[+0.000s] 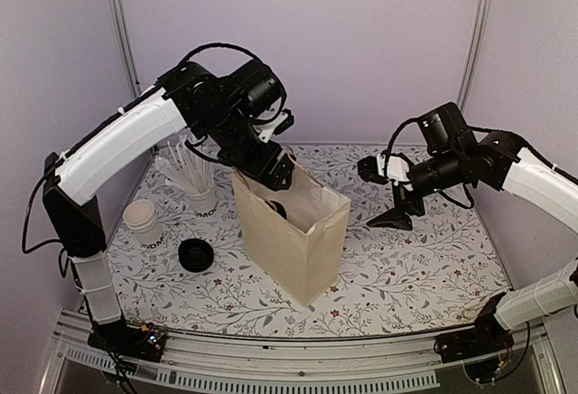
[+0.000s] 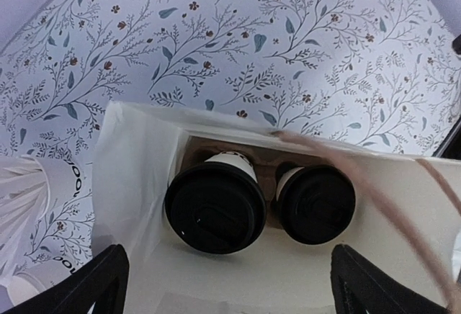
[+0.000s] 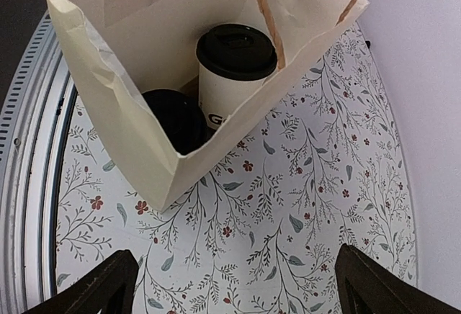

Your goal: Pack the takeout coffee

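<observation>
Two takeout coffee cups stand side by side on a brown carrier inside the open paper bag (image 1: 298, 236). In the left wrist view their black lids show from above, one (image 2: 215, 207) on the left and one (image 2: 317, 204) on the right. The right wrist view shows one white cup (image 3: 236, 62) upright and the other lid (image 3: 173, 121) beside it. My left gripper (image 1: 271, 175) hangs open over the bag's back end, fingers (image 2: 86, 285) wide and empty. The right gripper (image 1: 386, 197) is open over the table, right of the bag, holding nothing.
On the left of the table are stacked lidless white cups (image 1: 144, 222), a white cup of white sticks (image 1: 200, 197) and a loose black lid (image 1: 196, 255). The bag's brown twine handles (image 3: 268, 19) stand above its mouth. Walls close in the back and sides.
</observation>
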You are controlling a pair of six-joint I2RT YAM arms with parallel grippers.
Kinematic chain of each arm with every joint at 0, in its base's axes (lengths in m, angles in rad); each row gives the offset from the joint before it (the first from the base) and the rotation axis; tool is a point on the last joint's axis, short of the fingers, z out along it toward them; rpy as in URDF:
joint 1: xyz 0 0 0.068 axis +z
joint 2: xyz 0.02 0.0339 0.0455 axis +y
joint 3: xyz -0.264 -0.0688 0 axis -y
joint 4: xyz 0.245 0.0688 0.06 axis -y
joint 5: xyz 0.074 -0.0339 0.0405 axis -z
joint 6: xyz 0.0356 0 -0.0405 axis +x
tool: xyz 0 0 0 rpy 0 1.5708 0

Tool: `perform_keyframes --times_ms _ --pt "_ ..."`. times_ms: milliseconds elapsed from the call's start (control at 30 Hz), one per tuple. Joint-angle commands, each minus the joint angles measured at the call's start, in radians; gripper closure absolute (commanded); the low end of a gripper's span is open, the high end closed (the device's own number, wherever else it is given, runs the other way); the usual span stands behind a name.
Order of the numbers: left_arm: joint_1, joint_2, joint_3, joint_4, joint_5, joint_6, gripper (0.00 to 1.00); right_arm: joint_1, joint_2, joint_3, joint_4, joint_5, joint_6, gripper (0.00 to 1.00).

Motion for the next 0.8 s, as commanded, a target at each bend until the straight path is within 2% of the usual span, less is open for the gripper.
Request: perform_keyframes --times_ms 0,267,500,600,767 --pt "-0.016 -0.026 -0.032 -0.012 -0.070 0.040 0.00 -0.003 0.000 -0.010 0.016 -0.018 0.008 0.01" --pt "-0.044 -0.028 -0.016 -0.006 -0.194 0.075 0.00 -0.004 0.007 0.008 0.003 -0.027 0.019 0.01" --pt "-0.057 -0.111 0.027 0.105 -0.182 0.115 0.00 -0.004 0.011 0.105 -0.039 -0.095 0.051 0.01" --pt "-0.058 -0.167 -0.021 0.162 -0.182 0.089 0.00 -0.002 0.041 0.187 -0.056 -0.151 0.098 0.01" --pt "-0.071 -0.319 -0.200 0.251 -0.220 0.042 0.00 0.021 0.151 0.349 -0.075 -0.218 0.226 0.02"
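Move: The open paper bag is right under the left hand: its middle is about 2 cm ahead, 3 cm to the right and 14 cm below. Inside it, one lidded cup stands some 5 cm ahead, the other 3 cm back and 6 cm right, both roughly 16 cm down. The loose black lid lies about 22 cm left, 4 ahead and 27 below. From the right hand, the bag's middle is some 17 cm left, 4 ahead and 12 below. Nearly in place at first, the left hand hovers at the bag's mouth beside the inward-bent far handle, rolling slightly, then lifts away about 8 cm, drifting a little left as its fingertips swing outward nearly 20 degrees. The right hand waits beside the bag, then rises about 7 cm and shifts left, its fingers tilting up some 10 degrees. Both grippers stay wide open. ##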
